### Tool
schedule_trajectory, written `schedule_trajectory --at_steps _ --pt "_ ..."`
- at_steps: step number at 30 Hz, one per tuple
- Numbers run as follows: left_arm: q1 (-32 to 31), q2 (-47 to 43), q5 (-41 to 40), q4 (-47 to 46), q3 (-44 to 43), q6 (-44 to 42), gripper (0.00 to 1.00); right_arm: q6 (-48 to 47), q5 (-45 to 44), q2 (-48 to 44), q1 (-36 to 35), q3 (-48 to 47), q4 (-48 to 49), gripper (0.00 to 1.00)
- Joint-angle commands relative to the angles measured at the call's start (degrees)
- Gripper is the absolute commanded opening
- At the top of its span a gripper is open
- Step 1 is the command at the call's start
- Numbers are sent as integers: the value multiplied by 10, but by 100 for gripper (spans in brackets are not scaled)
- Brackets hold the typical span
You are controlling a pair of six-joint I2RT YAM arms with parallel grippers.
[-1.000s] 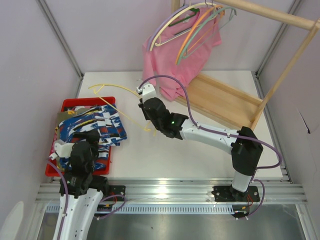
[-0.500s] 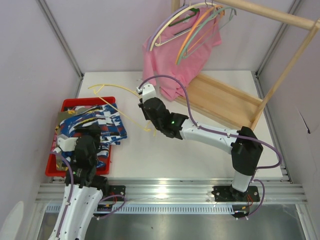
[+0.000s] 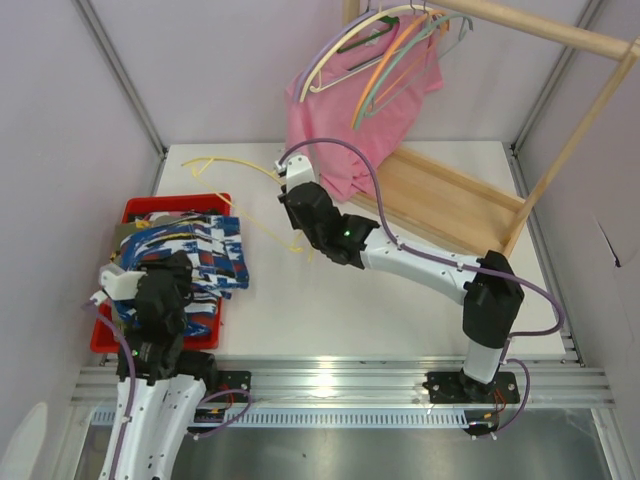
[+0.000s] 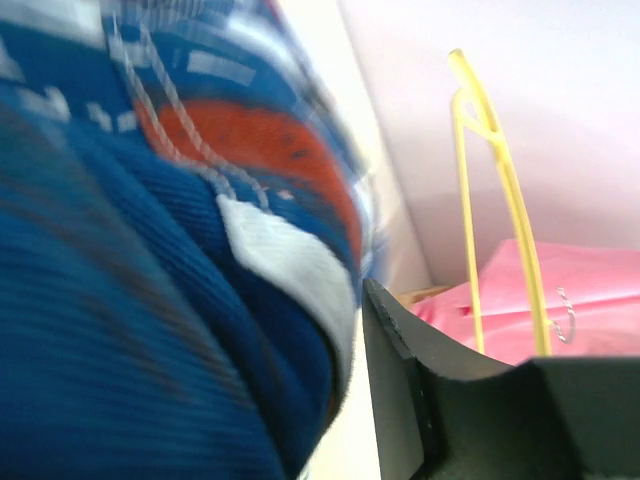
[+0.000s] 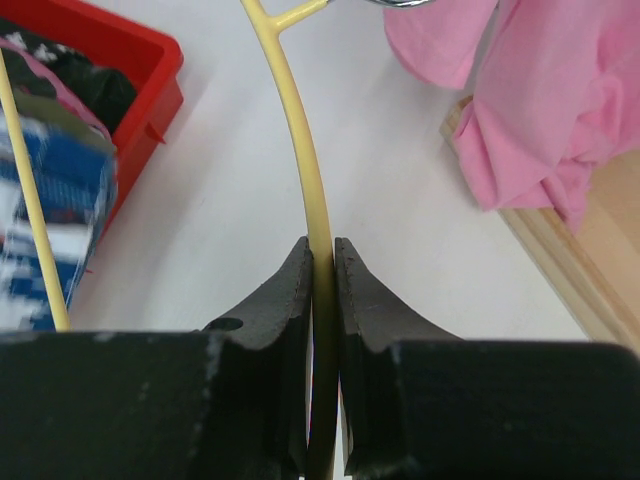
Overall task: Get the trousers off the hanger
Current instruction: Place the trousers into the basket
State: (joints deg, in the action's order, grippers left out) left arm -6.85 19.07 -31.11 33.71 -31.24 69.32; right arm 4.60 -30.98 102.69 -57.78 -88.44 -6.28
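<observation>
The blue, white and red trousers [image 3: 195, 255] lie mostly in the red bin [image 3: 135, 212] and hang slightly over its right rim. My left gripper [image 3: 172, 268] sits at their near edge. In the left wrist view the trousers [image 4: 150, 260] fill the space beside the one finger [image 4: 400, 390] that shows; the other finger is hidden. My right gripper [image 3: 287, 198] is shut on the yellow hanger [image 3: 240, 162] above the table. In the right wrist view the hanger [image 5: 300, 170] runs straight between the pads, and its other bar crosses the trousers [image 5: 50, 220].
A pink T-shirt [image 3: 365, 110] hangs among several hangers on the wooden rack [image 3: 540, 30], whose base [image 3: 450, 200] lies behind the right arm. More patterned clothes sit under the trousers in the red bin [image 5: 110, 50]. Walls close in on both sides.
My left gripper has moved over the near edge of the trousers, and its jaws have narrowed. My right gripper has carried the hanger a little farther back.
</observation>
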Motion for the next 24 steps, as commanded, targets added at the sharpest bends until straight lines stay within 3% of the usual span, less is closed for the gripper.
schedule_trajectory --at_steps 1,6,11,19,22,24 --pt "14 -3 -18 28 -114 -88 0 -10 -21 -14 5 -73 8 0" --pt "18 19 -25 86 -164 -121 0 -20 -19 -15 6 -110 -24 0" --pt "31 25 -11 109 -160 -112 0 -42 -30 -28 10 -121 -41 0" --pt "44 -5 -97 146 -144 -82 3 -31 -19 -48 23 -96 -52 0" --pt "44 -11 -136 159 -132 -60 6 -30 -21 -50 24 -94 -61 0" --pt "44 -7 -163 183 -135 -31 18 -32 -22 -55 25 -92 -64 0"
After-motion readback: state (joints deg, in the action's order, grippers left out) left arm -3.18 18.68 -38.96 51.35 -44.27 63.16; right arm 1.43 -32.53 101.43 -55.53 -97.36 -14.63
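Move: The blue patterned trousers, still gripped by the left hand, are bound for the red basket, whose middle lies roughly 3 cm ahead, 6 cm left and 16 cm below that hand; the camouflage trousers inside are 6 cm ahead, 5 cm left and 14 cm down. The yellow hanger's middle is some 11 cm ahead and 11 cm right of the left hand, about level. From the right hand the basket lies about 30 cm left, 11 cm back and 20 cm below; the pink shirt hangs 13 cm ahead, 14 cm right. The blue trousers, kept pinched in the left fingers, are first raised sharply about 6 cm, then drawn some 5 cm back and 4 cm left over the basket while sinking about 3 cm, the wrist turning slightly. The right hand keeps its grip on the yellow hanger, rising about 5 cm net, then easing right, away from the basket. ##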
